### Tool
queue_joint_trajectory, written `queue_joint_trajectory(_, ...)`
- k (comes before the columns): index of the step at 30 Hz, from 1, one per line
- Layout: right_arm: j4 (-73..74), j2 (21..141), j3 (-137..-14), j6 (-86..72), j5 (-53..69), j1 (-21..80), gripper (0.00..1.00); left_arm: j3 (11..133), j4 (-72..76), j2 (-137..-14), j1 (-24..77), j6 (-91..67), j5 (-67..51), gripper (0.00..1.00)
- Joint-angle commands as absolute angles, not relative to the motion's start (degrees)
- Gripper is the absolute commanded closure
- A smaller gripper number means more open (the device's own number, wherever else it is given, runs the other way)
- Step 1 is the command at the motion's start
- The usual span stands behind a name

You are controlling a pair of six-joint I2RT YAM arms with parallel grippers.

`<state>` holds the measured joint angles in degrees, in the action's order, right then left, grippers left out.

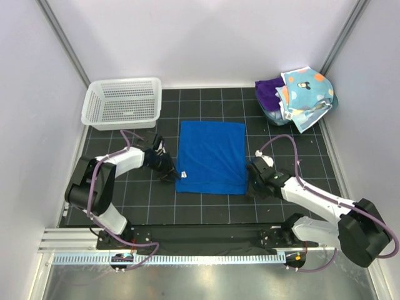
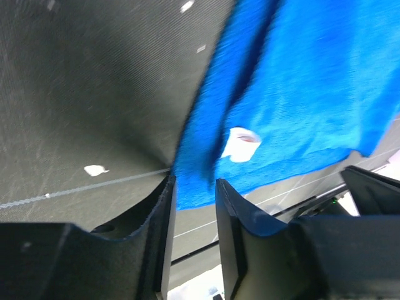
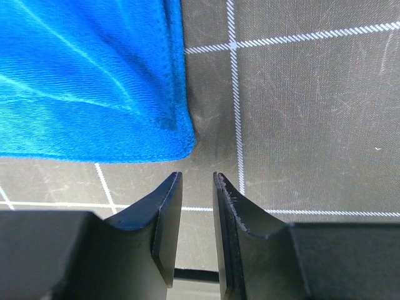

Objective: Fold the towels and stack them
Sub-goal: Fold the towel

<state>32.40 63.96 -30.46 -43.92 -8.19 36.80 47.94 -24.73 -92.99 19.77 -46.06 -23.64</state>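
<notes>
A royal blue towel (image 1: 211, 156) lies spread flat in the middle of the black grid mat. Its small white tag (image 2: 240, 144) shows near the near-left corner. My left gripper (image 1: 170, 174) sits low at that corner. In the left wrist view its jaws (image 2: 195, 187) stand apart, with the blue towel (image 2: 294, 94) edge just beyond the tips and nothing clamped. My right gripper (image 1: 252, 181) is beside the near-right corner. Its jaws (image 3: 197, 181) are narrowly open and empty, a little short of the towel corner (image 3: 94, 81). A polka-dot towel (image 1: 305, 90) and a purple towel (image 1: 269, 92) are piled at the back right.
A white mesh basket (image 1: 122, 103) stands at the back left. The piled towels rest in a teal tub (image 1: 275, 117) by the right wall. White walls close in the mat on three sides, and a metal rail (image 1: 187, 253) runs along the near edge.
</notes>
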Motion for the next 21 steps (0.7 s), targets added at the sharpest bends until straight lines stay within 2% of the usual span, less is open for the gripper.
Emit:
queue_joint_trajectory(1,33.7,61.4,-33.4,-44.5,-9.2,37.2,0.66,46.6,-25.4,-91.1,20.2,-45.9,-24.3,0.66)
queue_joint_trajectory(6,33.7,61.1,-36.4,-44.2,-10.8,37.2,0.65,46.4,-27.1,-92.5,21.4,-45.2,-22.6,0.7)
queue_joint_trajectory(9,32.7,62.8,-37.8,-43.8,-11.5,37.2,0.65,48.2,-29.6,-94.7,21.9,-44.6,-19.3,0.75)
queue_joint_trajectory(10,32.0,63.5,-38.1,-43.9,-11.4,37.1,0.65,48.9,-33.3,-95.6,21.9,-44.0,-18.3,0.82)
queue_joint_trajectory(13,30.4,65.2,-38.6,-43.6,-11.8,37.2,0.66,51.5,-38.1,-99.1,21.9,-43.4,-15.1,0.94)
queue_joint_trajectory(21,28.1,68.4,-38.6,-43.1,-12.6,37.2,0.65,50.5,-41.1,-97.9,22.0,-41.8,-10.4,0.95)
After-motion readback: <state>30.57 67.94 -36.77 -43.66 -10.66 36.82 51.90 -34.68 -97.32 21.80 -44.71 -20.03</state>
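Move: The blue towel lies between the hands. Its near left corner is about 3 cm back from the left hand, 1 cm to its left and 1 cm lower. The white label sits some 2 cm ahead of the left hand and 2 cm to its right, 1 cm below. The near right corner is about 2 cm ahead of the open right hand, 1 cm to its left and 1 cm below. The left hand eases back about 2 cm and sinks some 1.5 cm towards the towel's near left corner, tipping about 10 degrees as its half-open fingers shut fully, and it pinches the edge at that corner. The right hand, fingers staying about a third open, goes forward some 3.5 cm and a little left, rising about 3.5 cm on the way and then sinking 1 cm, to stand over the towel just inside its near right corner, without gripping it. ##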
